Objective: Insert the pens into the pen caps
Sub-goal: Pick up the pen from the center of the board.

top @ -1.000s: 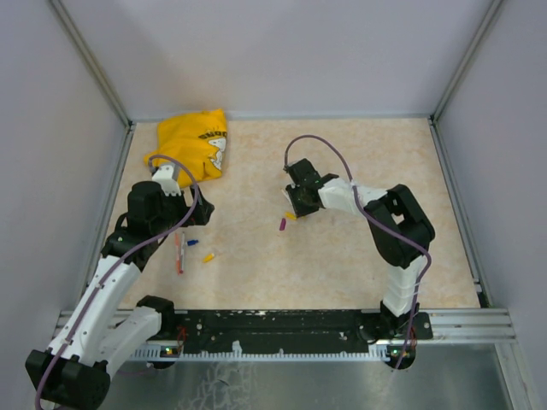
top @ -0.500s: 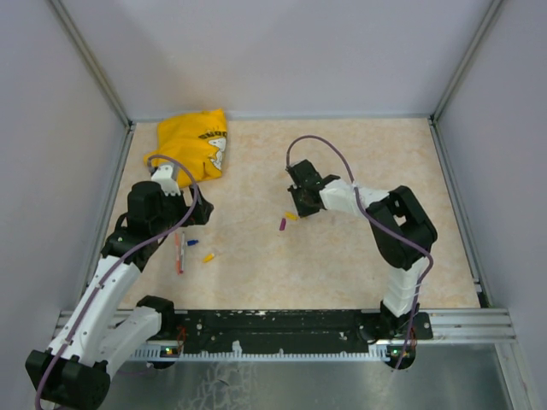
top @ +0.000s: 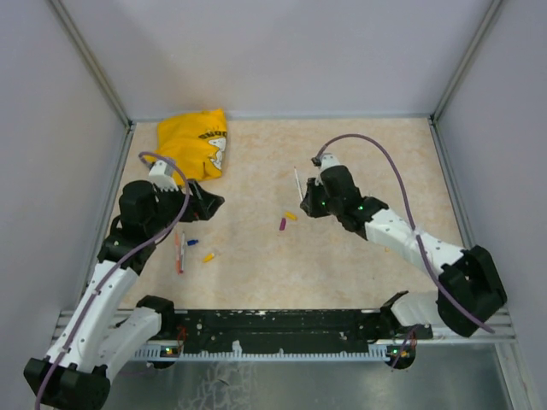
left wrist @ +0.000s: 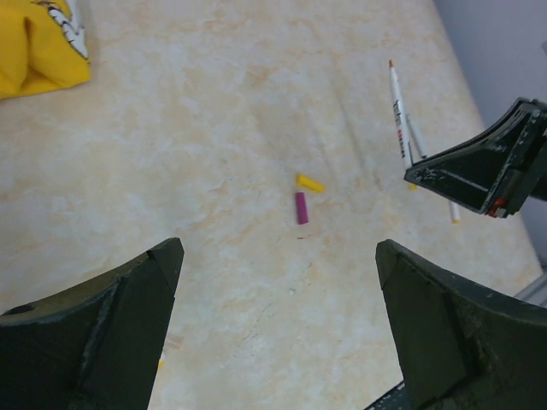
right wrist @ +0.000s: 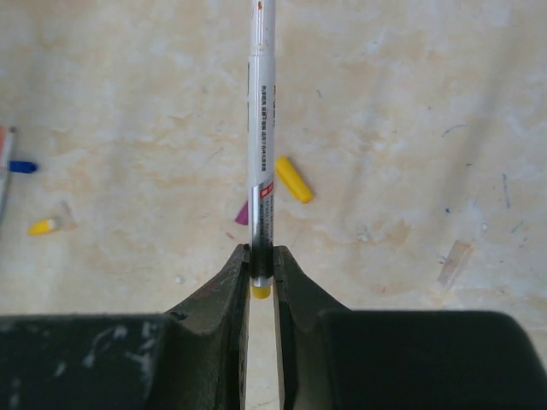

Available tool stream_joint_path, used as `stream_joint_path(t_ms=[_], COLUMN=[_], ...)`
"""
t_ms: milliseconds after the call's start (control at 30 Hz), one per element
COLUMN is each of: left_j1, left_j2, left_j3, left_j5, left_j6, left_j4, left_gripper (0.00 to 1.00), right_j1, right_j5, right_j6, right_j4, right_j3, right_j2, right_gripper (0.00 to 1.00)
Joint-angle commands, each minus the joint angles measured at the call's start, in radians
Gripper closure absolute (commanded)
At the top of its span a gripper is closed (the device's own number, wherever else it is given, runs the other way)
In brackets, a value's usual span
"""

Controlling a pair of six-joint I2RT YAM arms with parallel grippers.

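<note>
My right gripper (right wrist: 261, 260) is shut on a white pen (right wrist: 261, 128) near its yellow rear end. The pen points away from the wrist, held above the table (top: 297, 184). Under it lie a yellow pen cap (right wrist: 293, 178) and a purple pen cap (right wrist: 243, 213), which the pen half hides. Both caps, yellow (top: 291, 216) and purple (top: 283, 224), sit just left of the right gripper (top: 305, 205). My left gripper (top: 209, 205) stands open and empty, facing those caps (left wrist: 301, 207). More pens (top: 179, 252), a blue cap (top: 192, 243) and a yellow cap (top: 208, 256) lie below it.
A yellow cloth (top: 195, 145) lies bunched at the back left. Metal-framed walls (top: 120, 111) close in the table on three sides. The black rail (top: 282, 323) with both arm bases runs along the near edge. A small clear scrap (right wrist: 453, 260) lies right of the held pen.
The right jaws have shut on the white pen and raised it off the table, as the arm stretched out low to the right. The left gripper swung a little rightward.
</note>
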Motion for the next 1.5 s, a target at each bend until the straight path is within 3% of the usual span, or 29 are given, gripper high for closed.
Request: stream_joint_path(t_ms=[0, 367, 733, 1033, 1467], left_j1=[-0.004, -0.150, -0.317, -0.350, -0.371], left_j2=[-0.003, 0.038, 0.133, 0.168, 0.206], left_j3=[0.021, 0.014, 0.003, -0.013, -0.013], left_j5=[0.127, 0.065, 0.016, -0.012, -0.011], left_j6=[-0.158, -0.316, -0.355, -0.361, -0.373], left_j4=[0.124, 0.293, 0.408, 0.435, 0.457], left_gripper=[0.01, 0.02, 0.07, 0.32, 0.47], right_j1=[0.008, 0.122, 0.255, 0.296, 0.308], right_j5=[-0.109, -0.136, -0.097, -0.109, -0.089], right_j6=[0.161, 0.376, 0.504, 0.508, 0.511], right_j4=[0.165, 0.331, 0.524, 0.635, 0.683], right_j3=[-0.084, -0.186, -0.186, -0.173, -0.177], right_j2=[-0.135, -0.319, -0.253, -0.212, -0.204], right_gripper=[0.88, 0.88, 0.88, 0.89, 0.89])
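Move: About 24 cm to the left hand's right, some 7 cm ahead and 8 cm lower, is the middle of the pen, already pinched near its yellow tail by the right hand. The right hand is carrying the pen towards the open left gripper, which lies about 25 cm to its left, 4 cm back and 10 cm higher. On the board some 12 cm below the right hand, the yellow cap is 3 cm ahead and 4 cm left, the purple cap 1 cm ahead and 6 cm left. Bringing the pen over to its mate, the right hand keeps its pinch while rising, going left and drawing back, about 12 cm up, and rolls some 45 degrees, left side up. The left hand goes about 13 cm right to meet it, up a little, rolling right side up, then narrows its wide-open fingers to roughly half around the pen, ahead of the right hand's grip. ##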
